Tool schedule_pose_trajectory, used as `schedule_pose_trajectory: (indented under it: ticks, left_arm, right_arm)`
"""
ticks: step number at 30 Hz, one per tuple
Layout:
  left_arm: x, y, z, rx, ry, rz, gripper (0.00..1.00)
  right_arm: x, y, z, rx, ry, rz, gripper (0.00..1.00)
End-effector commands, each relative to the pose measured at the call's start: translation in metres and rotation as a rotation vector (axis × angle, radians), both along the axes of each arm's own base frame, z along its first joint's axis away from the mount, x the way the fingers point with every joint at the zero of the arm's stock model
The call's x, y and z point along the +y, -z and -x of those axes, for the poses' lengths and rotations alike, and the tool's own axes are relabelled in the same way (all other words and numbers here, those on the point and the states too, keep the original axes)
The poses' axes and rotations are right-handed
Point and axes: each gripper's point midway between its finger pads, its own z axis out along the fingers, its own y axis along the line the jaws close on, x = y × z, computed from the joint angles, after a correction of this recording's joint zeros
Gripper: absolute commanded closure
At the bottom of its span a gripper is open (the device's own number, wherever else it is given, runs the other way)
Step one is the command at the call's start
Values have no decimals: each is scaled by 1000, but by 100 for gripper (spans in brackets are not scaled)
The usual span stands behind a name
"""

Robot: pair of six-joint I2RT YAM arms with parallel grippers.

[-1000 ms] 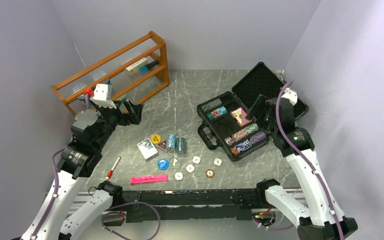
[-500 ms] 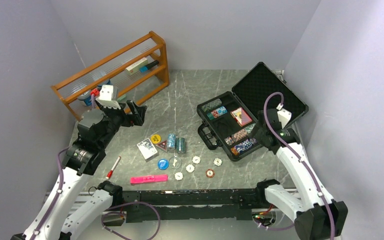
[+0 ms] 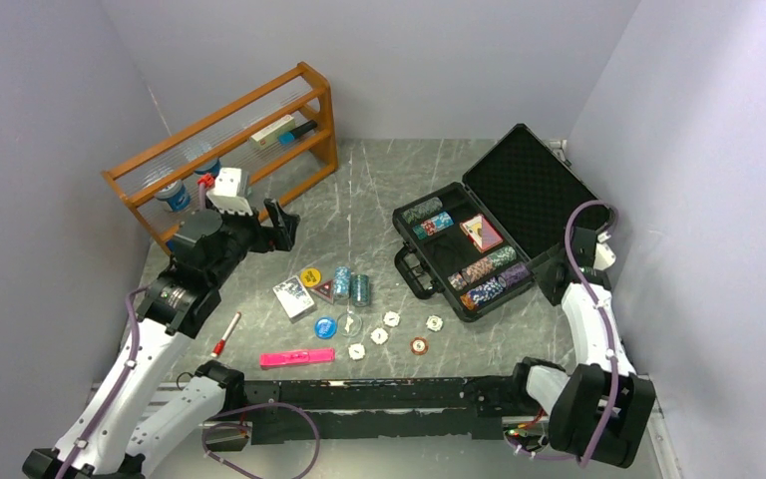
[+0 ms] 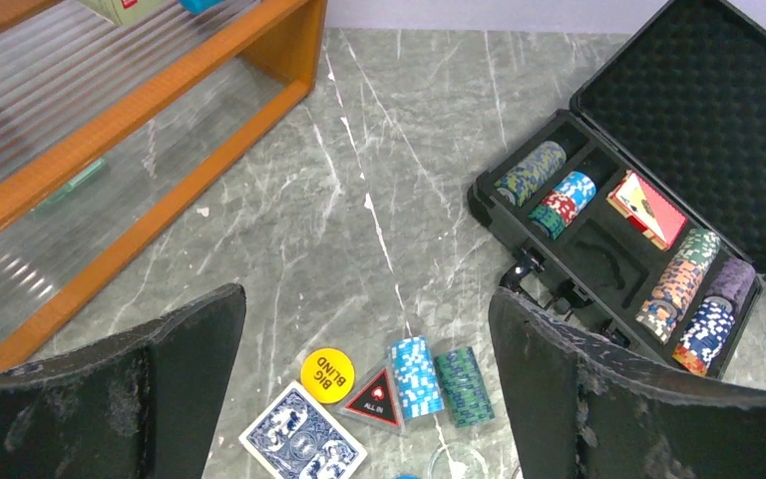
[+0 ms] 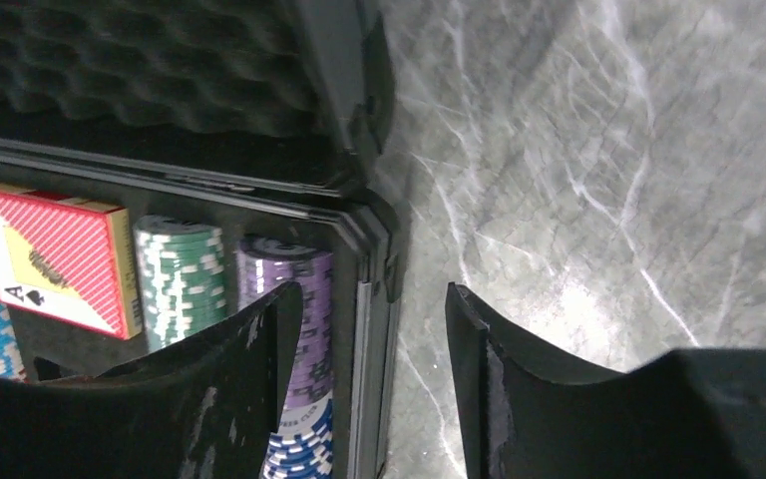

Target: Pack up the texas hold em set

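The black case (image 3: 414,267) lies open at the right, lid (image 3: 529,180) back, with chip stacks (image 3: 489,264) and a red card deck (image 3: 481,232) in its foam. Loose on the table lie a blue card deck (image 3: 293,296), a yellow button (image 3: 310,276), blue chips (image 3: 342,280), green chips (image 3: 360,288), a blue button (image 3: 325,326) and small white discs (image 3: 391,319). My left gripper (image 3: 277,228) hangs open above and behind these pieces (image 4: 367,299). My right gripper (image 3: 556,277) is open, low beside the case's right wall (image 5: 374,294), touching nothing.
A wooden rack (image 3: 229,140) with a blue can (image 3: 172,196) stands at the back left. A pink marker (image 3: 297,356) and a red-tipped pen (image 3: 225,335) lie near the front edge. Grey walls close in on both sides.
My right arm has drawn back from over the case to its right side, and its jaws have narrowed. My left arm has dipped a little, still open.
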Motion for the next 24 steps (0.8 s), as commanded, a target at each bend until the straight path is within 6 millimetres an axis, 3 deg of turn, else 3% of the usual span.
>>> schedule_pose_trajectory:
  ticks: [1,6,15,24]
  left_arm:
    - [-7,-5,-3,-22,28,27,3]
    - [-6,4,-8,13,8,12,5]
    - [-1,13,-10,28,-8,-21,6]
    - [-2,11,-13,24,-16,-12,7]
  right_arm:
    - [-3,7,-16,-102,57,-78,46]
    - [-13,19,-18,-80,81,-67,62]
    - [-3,34,-25,-66,10,-117,68]
    - [33,52,-42,-102,-152,-283,91]
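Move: The right hand is just above the open case's short right wall, beside the hinge corner; the part of the rim it goes for lies about 4 cm below it, 1 cm ahead and 1 cm to its right. The purple chips are some 5 cm to the hand's left and 1 cm back, the red card deck 14 cm left and 11 cm ahead, and the raised lid's middle about 20 cm ahead and 1 cm left. From the left hand that rim is roughly 60 cm to the right, 2 cm back and 26 cm below. The right hand first sinks about 3 cm over the rim by the hinge corner, its fingers closing all the while, then eases 2 to 3 cm forward and slightly lower, rolling some 10 degrees so that its left side rises. The fingers go from well open to nearly shut and pinch the case's side wall, one finger inside by the purple chips and the other outside, while the left hand, open and empty, sinks about 2 cm. ##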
